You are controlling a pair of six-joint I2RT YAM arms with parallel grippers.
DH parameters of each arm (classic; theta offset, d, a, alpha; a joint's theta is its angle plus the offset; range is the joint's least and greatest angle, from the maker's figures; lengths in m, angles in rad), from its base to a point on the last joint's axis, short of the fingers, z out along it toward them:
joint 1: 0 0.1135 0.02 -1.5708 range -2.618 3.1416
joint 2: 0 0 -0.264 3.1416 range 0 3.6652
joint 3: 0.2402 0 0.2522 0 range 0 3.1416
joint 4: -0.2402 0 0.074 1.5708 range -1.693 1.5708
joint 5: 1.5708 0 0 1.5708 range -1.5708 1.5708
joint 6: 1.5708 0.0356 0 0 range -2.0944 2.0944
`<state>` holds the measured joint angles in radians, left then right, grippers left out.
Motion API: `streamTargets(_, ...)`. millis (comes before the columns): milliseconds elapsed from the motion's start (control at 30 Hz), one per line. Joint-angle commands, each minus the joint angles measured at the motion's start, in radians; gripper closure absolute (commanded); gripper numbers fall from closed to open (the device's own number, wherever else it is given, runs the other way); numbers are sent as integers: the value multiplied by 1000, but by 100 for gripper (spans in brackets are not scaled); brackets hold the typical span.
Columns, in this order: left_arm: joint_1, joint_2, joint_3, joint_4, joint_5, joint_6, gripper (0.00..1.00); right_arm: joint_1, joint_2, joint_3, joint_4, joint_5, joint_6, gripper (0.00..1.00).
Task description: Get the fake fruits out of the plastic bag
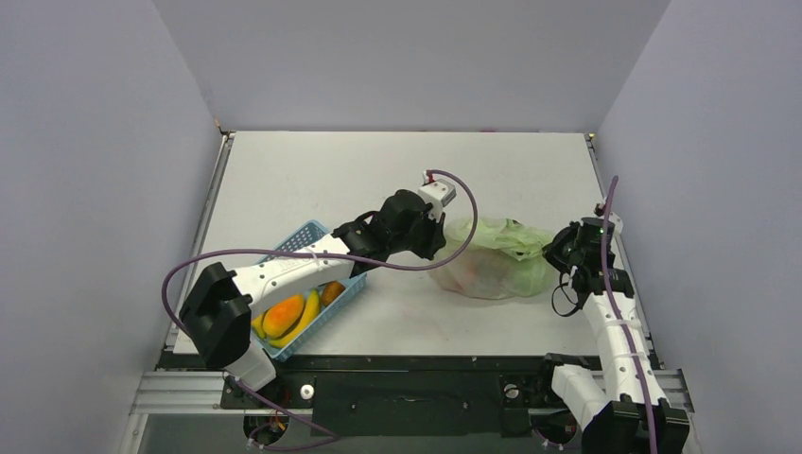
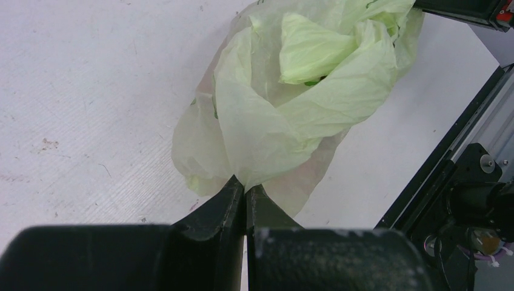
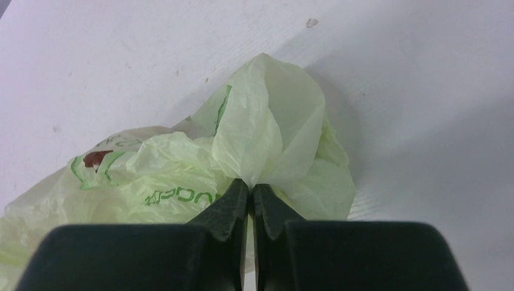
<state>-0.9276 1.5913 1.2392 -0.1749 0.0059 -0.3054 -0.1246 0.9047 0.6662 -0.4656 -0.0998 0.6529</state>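
Observation:
The pale yellow-green plastic bag (image 1: 492, 257) lies crumpled on the white table between my two arms. My left gripper (image 2: 246, 188) is shut on a pinch of the plastic bag (image 2: 285, 115) at its left end. At the opposite, right end, my right gripper (image 3: 250, 183) is shut on a fold of the plastic bag (image 3: 260, 127). In the top view the left gripper (image 1: 437, 244) and the right gripper (image 1: 551, 252) sit at either side of the bag. A faint red-pink tint shows through the film; the fake fruits themselves are hidden inside.
A blue lattice basket (image 1: 307, 236) with yellow bananas (image 1: 305, 317) and an orange fruit (image 1: 282, 315) stands under the left arm at the front left. The table's black front rail (image 1: 407, 364) runs some way in front of the bag's near side.

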Motion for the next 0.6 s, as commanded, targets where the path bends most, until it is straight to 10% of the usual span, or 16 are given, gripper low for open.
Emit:
streamTargets(0, 7, -33, 5, 64, 34, -3, 100, 23, -17, 46, 29, -92, -91, 100)
streamTargets(100, 7, -63, -1, 73, 24, 13, 100, 128, -9, 56, 33, -89, -111, 100)
streamTargets(300, 5, -159, -51, 121, -28, 95, 60, 305, 1, 71, 51, -46, -122, 100)
streamTargets(567, -15, -244, -122, 243, -52, 222, 52, 480, 48, 88, 55, -76, -138, 100)
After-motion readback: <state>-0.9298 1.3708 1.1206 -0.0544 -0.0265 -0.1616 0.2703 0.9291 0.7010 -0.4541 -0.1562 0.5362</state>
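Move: The left gripper still pinches the left end of the plastic bag; the bag's middle lies about 13 cm to its right, level fore and aft, and some 12 cm below. The fruit basket's middle sits roughly 30 cm to its left and 6 cm nearer the base, some 13 cm down. The right gripper still pinches the bag's right end, the middle lying about 11 cm to its left, level with it and 7 cm below. Open the left gripper about halfway to let go of its end of the bag, and lift it some 6 cm clear, easing left and tipping the fingers up. Meanwhile keep the right fingers shut on the bag and carry it about 11 cm left towards the left gripper, turning the hand some 30 degrees counter-clockwise. ##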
